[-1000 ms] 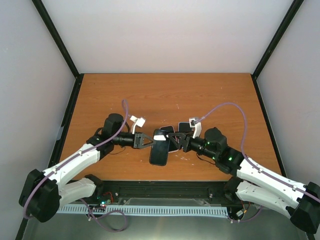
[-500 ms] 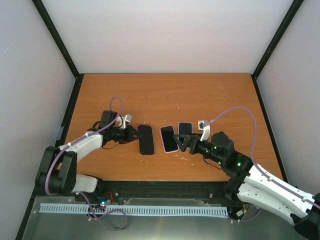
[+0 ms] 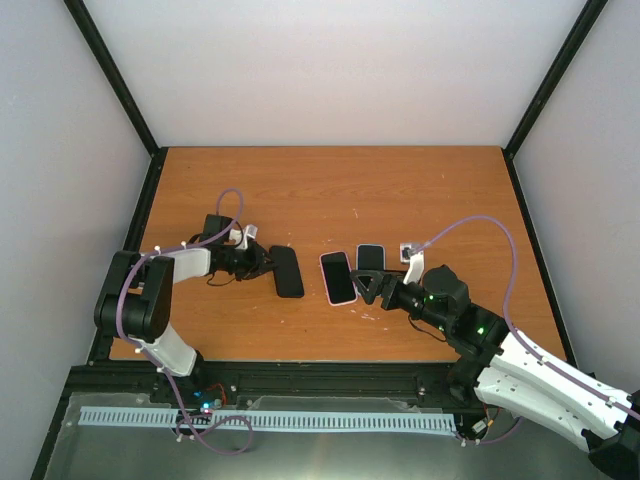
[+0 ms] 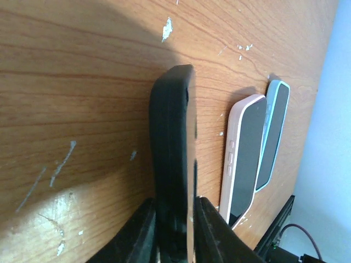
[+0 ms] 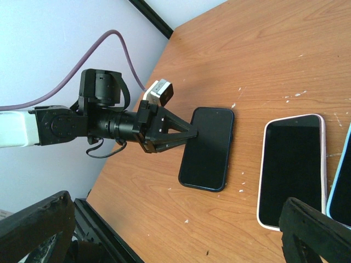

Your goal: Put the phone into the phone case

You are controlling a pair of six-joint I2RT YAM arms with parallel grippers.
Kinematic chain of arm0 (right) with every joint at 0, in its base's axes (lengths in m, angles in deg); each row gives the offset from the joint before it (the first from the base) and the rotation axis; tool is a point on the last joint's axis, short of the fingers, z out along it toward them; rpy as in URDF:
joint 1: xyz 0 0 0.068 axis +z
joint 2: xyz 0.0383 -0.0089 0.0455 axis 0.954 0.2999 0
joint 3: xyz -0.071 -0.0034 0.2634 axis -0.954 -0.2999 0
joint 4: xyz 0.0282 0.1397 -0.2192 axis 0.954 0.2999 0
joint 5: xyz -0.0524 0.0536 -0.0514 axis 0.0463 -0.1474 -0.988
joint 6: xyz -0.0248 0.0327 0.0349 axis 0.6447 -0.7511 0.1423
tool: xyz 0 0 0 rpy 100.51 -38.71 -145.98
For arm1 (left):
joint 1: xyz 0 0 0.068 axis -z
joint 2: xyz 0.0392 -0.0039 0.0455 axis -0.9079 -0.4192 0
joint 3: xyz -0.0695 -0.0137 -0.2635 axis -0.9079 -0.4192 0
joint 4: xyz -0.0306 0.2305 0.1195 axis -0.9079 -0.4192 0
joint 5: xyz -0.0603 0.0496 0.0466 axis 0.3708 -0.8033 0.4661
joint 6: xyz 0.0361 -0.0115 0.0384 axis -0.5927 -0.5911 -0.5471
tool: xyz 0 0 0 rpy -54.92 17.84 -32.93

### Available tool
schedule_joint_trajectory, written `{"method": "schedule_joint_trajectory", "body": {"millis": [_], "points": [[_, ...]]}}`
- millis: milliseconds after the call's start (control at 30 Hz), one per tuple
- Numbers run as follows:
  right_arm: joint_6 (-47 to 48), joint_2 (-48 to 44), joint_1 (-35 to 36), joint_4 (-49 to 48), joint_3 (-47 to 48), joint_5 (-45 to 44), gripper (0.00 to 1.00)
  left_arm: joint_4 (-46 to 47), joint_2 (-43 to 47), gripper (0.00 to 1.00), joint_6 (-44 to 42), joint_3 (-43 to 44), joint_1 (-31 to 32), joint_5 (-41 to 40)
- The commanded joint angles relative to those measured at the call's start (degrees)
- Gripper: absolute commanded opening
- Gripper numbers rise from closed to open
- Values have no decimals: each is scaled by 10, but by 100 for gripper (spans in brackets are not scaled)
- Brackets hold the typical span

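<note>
A black phone in a black case [image 3: 289,271] is held tilted, its left edge off the table, left of centre. My left gripper [image 3: 268,265] is shut on its left long edge. The left wrist view shows that case [image 4: 171,153] edge-on, squeezed between the two fingers [image 4: 137,235]. From the right wrist the same phone [image 5: 208,148] is seen screen up, the left gripper [image 5: 189,134] clamping its rim. My right gripper [image 3: 368,287] hangs open and holds nothing, well to the right of the black phone and just right of the pink one.
A phone with a pink rim [image 3: 338,277] and another with a light blue rim [image 3: 370,257] lie side by side at the centre, also seen from the left wrist as pink [image 4: 241,153] and blue [image 4: 274,131]. Bare wooden table [image 3: 400,190] stretches behind.
Both grippers were on the black phone at the centre. The right one let go, opened and drew back. The left arm pulled the phone left and still holds it tilted.
</note>
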Motion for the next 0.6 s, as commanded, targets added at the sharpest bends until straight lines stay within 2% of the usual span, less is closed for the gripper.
{"method": "schedule_joint_trajectory", "body": {"millis": [0,267,367,500,567], "points": [[-5,-11,-1,15,-6,-19,100,19,-5,23,-1,12,-4,5],[-10,-5,-1,22,-5,-33,100,-12,25,50,-5,1,-4,-41],[-11,-3,-1,23,-2,-37,100,-19,45,63,-3,-7,-4,-55],[-3,0,-1,36,3,-60,100,-59,87,72,-3,-12,-4,-84],[3,2,-1,52,11,-79,100,-71,110,90,-1,-13,-4,-95]]}}
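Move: The black phone, gripped by its left long edge and still slanting down to the right, has its middle about 3 cm right of the left hand, 2 cm back and 2 cm lower. On the table roughly 4 cm below that hand, the pink-framed phone lies some 18 cm right and 2 cm back, the blue-framed phone about 27 cm right and level. From the right hand the black phone is roughly 20 cm left, 10 cm ahead and 19 cm below. The black phone's raised left edge is let go by the left fingers, which spread from nearly shut to about three-quarters open. While opening, the left hand first sinks under 1 cm, then eases up about 2 cm and left about 1.5 cm, backing clear of the phone with a slight wrist roll of some 5 degrees. ##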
